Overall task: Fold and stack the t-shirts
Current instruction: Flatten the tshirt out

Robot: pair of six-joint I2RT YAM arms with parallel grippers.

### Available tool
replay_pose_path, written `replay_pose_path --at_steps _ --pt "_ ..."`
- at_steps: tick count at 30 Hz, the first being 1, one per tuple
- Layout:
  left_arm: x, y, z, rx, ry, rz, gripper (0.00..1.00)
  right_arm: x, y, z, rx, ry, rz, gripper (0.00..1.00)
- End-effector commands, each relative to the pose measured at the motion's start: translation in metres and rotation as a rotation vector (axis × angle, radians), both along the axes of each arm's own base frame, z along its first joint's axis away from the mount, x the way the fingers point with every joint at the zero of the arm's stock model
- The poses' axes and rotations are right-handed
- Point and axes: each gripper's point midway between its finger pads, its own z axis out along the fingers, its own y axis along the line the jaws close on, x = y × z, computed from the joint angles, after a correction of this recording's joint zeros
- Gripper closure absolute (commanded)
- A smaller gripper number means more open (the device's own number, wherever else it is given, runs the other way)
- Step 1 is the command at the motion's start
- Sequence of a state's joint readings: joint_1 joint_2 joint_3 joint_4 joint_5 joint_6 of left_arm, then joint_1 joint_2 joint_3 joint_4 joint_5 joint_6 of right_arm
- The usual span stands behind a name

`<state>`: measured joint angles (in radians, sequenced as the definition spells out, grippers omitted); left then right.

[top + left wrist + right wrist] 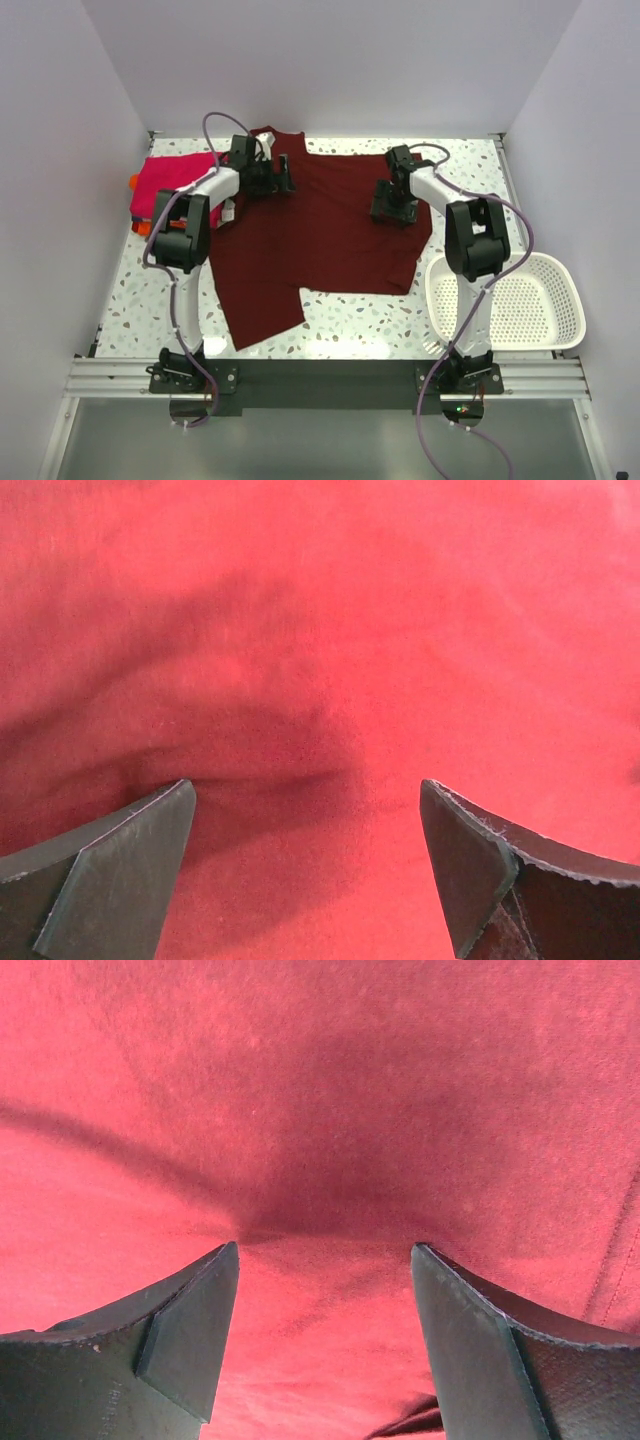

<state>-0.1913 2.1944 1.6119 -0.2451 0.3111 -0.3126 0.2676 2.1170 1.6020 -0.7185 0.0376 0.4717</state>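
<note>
A dark maroon t-shirt (320, 235) lies spread flat across the middle of the table, with one flap reaching toward the near edge. My left gripper (283, 178) is low over the shirt's far left part, near the collar. In the left wrist view that gripper (308, 865) stands wide open, with only maroon cloth (330, 630) between its fingers. My right gripper (395, 210) is down on the shirt's right side. It is open too (325, 1320), over slightly creased cloth (330, 1160). A folded magenta-pink t-shirt (170, 185) lies on an orange one (141, 227) at the far left.
A white slotted basket (520, 300) stands at the near right of the speckled table (360, 315), close to the right arm. White walls close in the back and both sides.
</note>
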Motion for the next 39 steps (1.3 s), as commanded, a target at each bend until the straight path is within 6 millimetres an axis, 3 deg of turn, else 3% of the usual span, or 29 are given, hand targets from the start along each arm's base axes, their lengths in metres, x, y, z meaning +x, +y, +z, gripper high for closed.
replay_pose_path --at_steps 1,4,5,6,8,13,16,17,19,20,22,23,25,26,28,29,30,33,34,35,39 --pt "0.013 -0.007 -0.016 0.009 0.010 -0.031 0.00 0.000 -0.023 -0.020 -0.070 0.062 -0.042 0.26" --pt "0.028 -0.011 -0.017 0.000 0.002 -0.037 0.00 0.007 -0.027 -0.017 -0.066 0.063 -0.055 0.26" --pt "0.031 -0.012 -0.025 0.002 0.014 -0.037 0.00 0.008 -0.027 -0.020 -0.065 0.071 -0.056 0.26" --pt "0.041 -0.014 -0.016 -0.003 -0.011 -0.037 0.00 0.008 -0.027 -0.021 -0.063 0.078 -0.053 0.26" --pt "0.045 -0.016 -0.019 -0.007 -0.005 -0.041 0.00 0.015 -0.023 -0.019 -0.044 0.072 -0.040 0.26" --pt "0.049 -0.030 0.012 -0.028 -0.071 -0.072 0.00 0.030 -0.006 -0.003 0.045 0.025 0.014 0.26" --pt "0.038 -0.035 0.046 0.002 -0.127 -0.076 0.00 0.036 0.005 0.015 0.100 -0.018 0.050 0.25" --pt "0.027 -0.032 0.066 0.009 -0.148 -0.064 0.00 0.038 0.007 0.022 0.112 -0.034 0.054 0.25" --pt "0.015 -0.025 0.086 0.032 -0.177 -0.005 0.00 0.041 0.009 0.045 0.131 -0.087 0.072 0.25" --pt "-0.007 -0.018 0.102 0.035 -0.194 0.018 0.00 0.042 0.010 0.052 0.134 -0.105 0.079 0.25" --pt "-0.024 -0.008 0.120 0.045 -0.241 0.082 0.00 0.038 0.010 0.073 0.140 -0.145 0.094 0.25" --pt "-0.048 0.001 0.130 0.053 -0.256 0.107 0.00 0.037 0.010 0.077 0.143 -0.156 0.095 0.25" --pt "-0.074 0.020 0.130 0.110 -0.238 0.198 0.00 0.028 0.010 0.089 0.158 -0.175 0.107 0.25" --pt "-0.097 0.032 0.130 0.130 -0.222 0.239 0.00 0.024 0.010 0.093 0.165 -0.178 0.112 0.25" --pt "-0.131 0.057 0.112 0.190 -0.118 0.362 0.00 0.010 0.013 0.090 0.184 -0.156 0.121 0.25" --pt "-0.154 0.067 0.102 0.213 -0.077 0.397 0.00 0.006 0.012 0.099 0.191 -0.174 0.123 0.25" --pt "-0.178 0.081 0.088 0.284 -0.010 0.448 0.00 -0.003 0.011 0.093 0.198 -0.152 0.118 0.25" --pt "-0.233 0.091 0.058 0.312 0.126 0.533 0.00 -0.017 0.016 0.106 0.247 -0.177 0.119 0.25" --pt "-0.244 0.091 0.052 0.306 0.156 0.572 0.00 -0.026 0.016 0.100 0.252 -0.159 0.120 0.25" --pt "-0.259 0.093 0.044 0.318 0.182 0.580 0.00 -0.031 0.018 0.109 0.271 -0.175 0.124 0.25" --pt "-0.301 0.093 0.025 0.344 0.272 0.613 0.00 -0.051 0.017 0.112 0.288 -0.171 0.129 0.25"
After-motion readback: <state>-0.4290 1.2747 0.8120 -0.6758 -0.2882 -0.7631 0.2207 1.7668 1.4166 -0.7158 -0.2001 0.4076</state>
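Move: The t-shirt lies spread under both open hands, its middle some 9 cm back and 11 cm right of the left hand, and about 3 cm back and 16 cm left of the right. Its near-left sleeve is roughly 35 cm back and 3 cm left of the left hand, the folded stack about 20 cm left and level with it. The white basket sits some 26 cm back and 25 cm right of the right hand. Fingers already down on the t-shirt and staying open, both hands push the cloth forward, the left about 5 cm and slightly right, the right half as far. Both then lift off: the left arcs up and swings back some 30 cm and leftward, turning counter-clockwise and sinking again towards the near-left sleeve, while the right rises about 9 cm, drawing back 7 over the shirt. ##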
